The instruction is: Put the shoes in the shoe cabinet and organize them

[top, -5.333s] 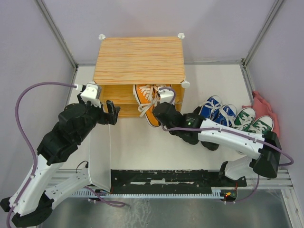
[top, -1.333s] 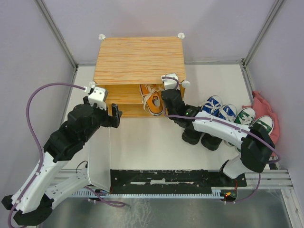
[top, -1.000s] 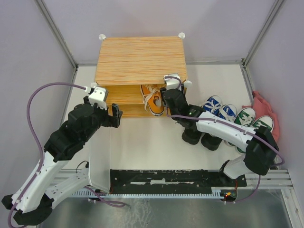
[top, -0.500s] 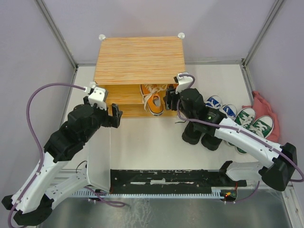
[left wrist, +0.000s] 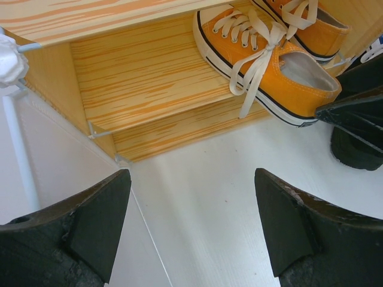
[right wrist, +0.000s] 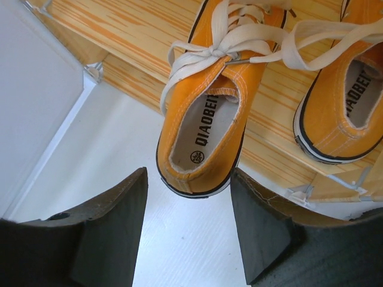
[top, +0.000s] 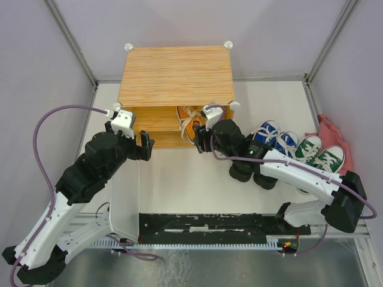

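The shoe cabinet stands at the back with its white door swung open toward me. Two orange shoes lie on its inner shelf. My right gripper is open just behind the heel of the left orange shoe, which overhangs the shelf edge; its mate lies to the right. My left gripper is open and empty over the white floor, at the cabinet's front left by the door. Black boots, blue shoes and green shoes stand to the cabinet's right.
A pink cloth lies against the right wall behind the green shoes. The right arm reaches over the boots. Grey walls close in both sides, and a black rail runs along the near edge.
My right gripper has drawn back from the shelf, swung right, then come left to sit behind the left orange shoe's heel. The left arm has moved down a little.
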`<state>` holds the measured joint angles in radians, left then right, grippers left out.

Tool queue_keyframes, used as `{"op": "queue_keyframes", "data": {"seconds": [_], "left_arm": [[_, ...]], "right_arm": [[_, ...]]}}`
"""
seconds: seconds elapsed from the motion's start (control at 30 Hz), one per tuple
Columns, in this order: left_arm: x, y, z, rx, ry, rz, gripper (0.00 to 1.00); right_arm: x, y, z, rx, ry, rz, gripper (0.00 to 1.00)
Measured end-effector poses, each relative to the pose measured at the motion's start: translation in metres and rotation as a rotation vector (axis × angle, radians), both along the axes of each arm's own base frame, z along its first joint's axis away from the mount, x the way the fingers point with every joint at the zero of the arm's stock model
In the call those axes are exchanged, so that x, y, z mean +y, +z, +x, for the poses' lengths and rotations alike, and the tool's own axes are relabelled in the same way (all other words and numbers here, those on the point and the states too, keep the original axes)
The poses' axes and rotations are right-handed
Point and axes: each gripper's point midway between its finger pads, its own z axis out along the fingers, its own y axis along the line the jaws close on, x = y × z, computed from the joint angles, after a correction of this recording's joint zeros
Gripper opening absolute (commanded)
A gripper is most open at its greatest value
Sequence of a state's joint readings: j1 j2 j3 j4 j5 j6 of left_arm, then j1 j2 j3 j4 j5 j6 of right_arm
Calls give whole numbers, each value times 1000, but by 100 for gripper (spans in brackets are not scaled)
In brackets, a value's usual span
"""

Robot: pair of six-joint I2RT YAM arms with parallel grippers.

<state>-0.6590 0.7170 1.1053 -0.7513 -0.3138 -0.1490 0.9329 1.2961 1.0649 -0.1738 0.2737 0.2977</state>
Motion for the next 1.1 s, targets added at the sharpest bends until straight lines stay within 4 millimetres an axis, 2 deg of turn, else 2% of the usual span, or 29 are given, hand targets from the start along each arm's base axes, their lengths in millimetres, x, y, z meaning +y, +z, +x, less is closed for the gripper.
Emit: {"op": "queue_keyframes", "data": {"seconds": [0.07,0.17,0.27,0.3,0.43,0.63,0.8,0.97,1.1], "left_arm": [[0,0,0,-3,1,-2,90],[0,1,0,-12,1,-9,90],[0,1,0,-19,2,-13,90],[0,1,0,-19,2,-13,90],[0,1,0,-20,2,-14,90],[1,1,0,-20,2,-14,90],[1,1,0,-20,2,-14,90],[1,1,0,-21,2,-14,90],[1,1,0,-20,2,-14,90]], "right_arm": [[2,-9,3,11,-5,-17,62],[4,-25,8,28,-21,-51,53],[7,-31,10,33,-25,-60,24],[8,-30,10,28,-25,-58,18],[6,-23,16,3,-54,-41,2],[-3,-19,19,-36,-94,-49,2],[-16,-12,30,-95,-159,-73,2],[-10,-5,42,-139,-175,-78,2],[-2,-10,53,-155,-186,-89,2]]}}
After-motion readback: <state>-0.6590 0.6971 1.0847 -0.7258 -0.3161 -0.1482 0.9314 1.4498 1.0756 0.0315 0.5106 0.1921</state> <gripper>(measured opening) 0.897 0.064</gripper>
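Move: The heel of the left orange shoe, sticking out of the cabinet, is just ahead of my open right fingers: about 2 cm forward, 1 cm left and 3 cm lower. The shelf's front edge is some 6 cm straight ahead, 8 cm down. The right orange shoe's heel sits deeper, roughly 11 cm ahead and 7 cm right, 3 cm below. From my left hand the left shoe's heel is about 8 cm ahead, 18 cm right and 10 cm down. I drop my right hand about 3 cm over the heel of the left orange shoe, close my fingers from well open to nearly shut and pinch the back of its collar. Keeping that pinch, I push the shoe into the cabinet, going forward some 4 cm while rising about 2 cm, swinging slightly right and then back left, the wrist turning roughly 10 degrees clockwise. ##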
